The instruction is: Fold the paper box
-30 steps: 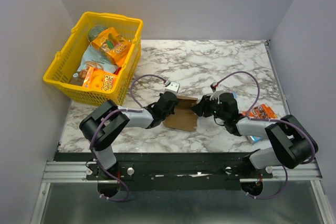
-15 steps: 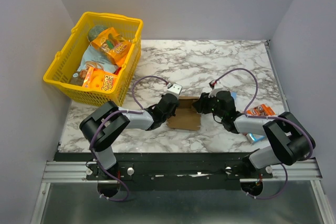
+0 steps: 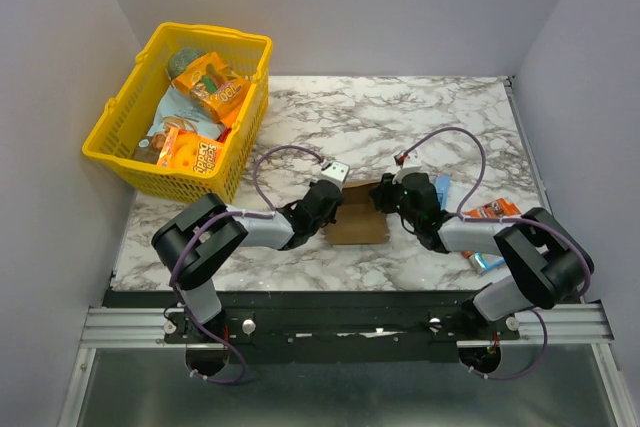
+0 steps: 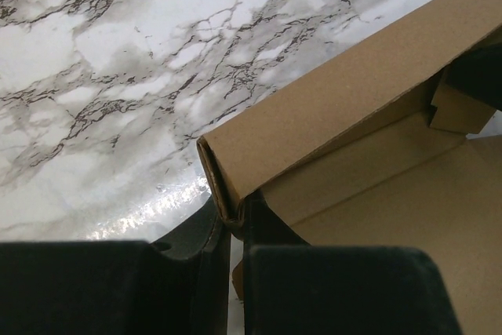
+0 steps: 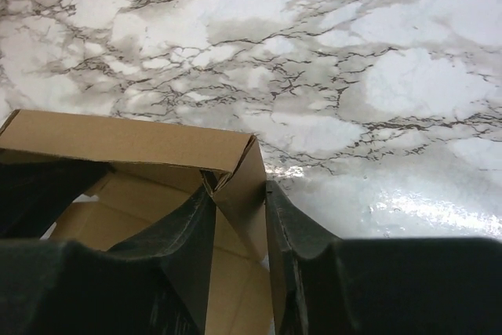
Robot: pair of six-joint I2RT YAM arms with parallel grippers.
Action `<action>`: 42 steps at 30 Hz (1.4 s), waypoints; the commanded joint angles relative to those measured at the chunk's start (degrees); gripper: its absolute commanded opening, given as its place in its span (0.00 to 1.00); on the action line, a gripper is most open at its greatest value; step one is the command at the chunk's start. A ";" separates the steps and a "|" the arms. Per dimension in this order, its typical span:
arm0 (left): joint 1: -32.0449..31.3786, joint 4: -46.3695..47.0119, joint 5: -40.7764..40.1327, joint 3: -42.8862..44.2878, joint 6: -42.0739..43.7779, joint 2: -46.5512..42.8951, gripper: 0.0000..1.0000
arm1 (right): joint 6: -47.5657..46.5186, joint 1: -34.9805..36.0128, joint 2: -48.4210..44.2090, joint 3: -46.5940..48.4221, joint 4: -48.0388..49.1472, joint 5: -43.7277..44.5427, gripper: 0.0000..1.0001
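Note:
The paper box [image 3: 360,223] is plain brown cardboard, lying on the marble table [image 3: 400,117] between my two arms with its far wall raised. My left gripper [image 3: 330,209] holds its left end. In the left wrist view that gripper [image 4: 229,221] is shut on the corner of the box's raised wall [image 4: 353,92]. My right gripper [image 3: 383,200] is at the box's right end. In the right wrist view its jaws [image 5: 239,202] are closing on the folded-up side flap [image 5: 243,182], beside the raised wall [image 5: 125,140].
A yellow basket [image 3: 205,35] with several snack packets stands at the back left. An orange packet [image 3: 497,212] and a blue packet [image 3: 487,262] lie by the right arm. The walls of the enclosure stand close on both sides.
Both grippers and the box have shifted right and slightly away from the arm bases. The right jaws have narrowed onto the side flap. The left grip is unchanged.

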 commanded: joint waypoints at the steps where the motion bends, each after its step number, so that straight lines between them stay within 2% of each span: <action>1: -2.36 -5.60 4.54 -1.88 1.70 -0.70 0.06 | -1.38 0.20 2.64 1.63 -2.35 10.15 0.35; 3: -2.45 -5.77 4.62 -1.96 1.61 -0.70 0.06 | -0.33 0.38 3.08 2.59 -3.23 12.78 0.33; 7: -2.89 -6.13 4.63 -1.61 1.53 -1.13 0.06 | 1.43 0.90 4.66 4.43 -7.18 17.35 0.20; 11: -3.15 -6.30 4.54 -1.52 1.35 -1.49 0.06 | 3.80 1.35 5.62 5.41 -9.47 22.44 0.14; 14: -3.42 -6.56 4.27 -1.44 1.18 -1.58 0.06 | 5.12 1.61 6.15 6.11 -11.75 25.61 0.05; 20: -3.42 -9.20 1.47 0.05 1.00 -1.14 0.05 | 5.47 2.22 6.42 6.46 -13.69 27.29 0.04; 27: -2.72 -16.39 -2.05 3.48 2.14 -0.87 0.01 | 4.16 5.03 5.36 6.46 -15.54 29.40 0.01; 42: 3.52 -22.03 -0.47 5.86 3.29 -3.95 0.00 | 9.07 10.31 7.03 9.70 -26.69 38.97 0.01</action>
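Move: The paper box's far right corner, where a tab sticks out of the doubled wall, is between the right hand's open fingers, about 2 cm ahead of its hand point, level with it sideways and in height. From there, the wall's left end lies some 11 cm to the left and 1 cm ahead, the box floor 5 cm left, 5 cm back and 5 cm below, and the blue packet 12 cm right, 1 cm ahead and 6 cm lower. That corner is about 11 cm right of the left hand and 1 cm ahead. The right hand eases forward about 2 cm and a little right onto the far right corner, closing its fingers to pinch the end of the doubled wall, then draws back some 1.5 cm with the grip kept, turning clockwise about 15 degrees in all. The left hand keeps its pinch on the wall's left end throughout, drifting back and right about 1 cm each way, then forward and nearly 2 cm left while rising about 1 cm. ##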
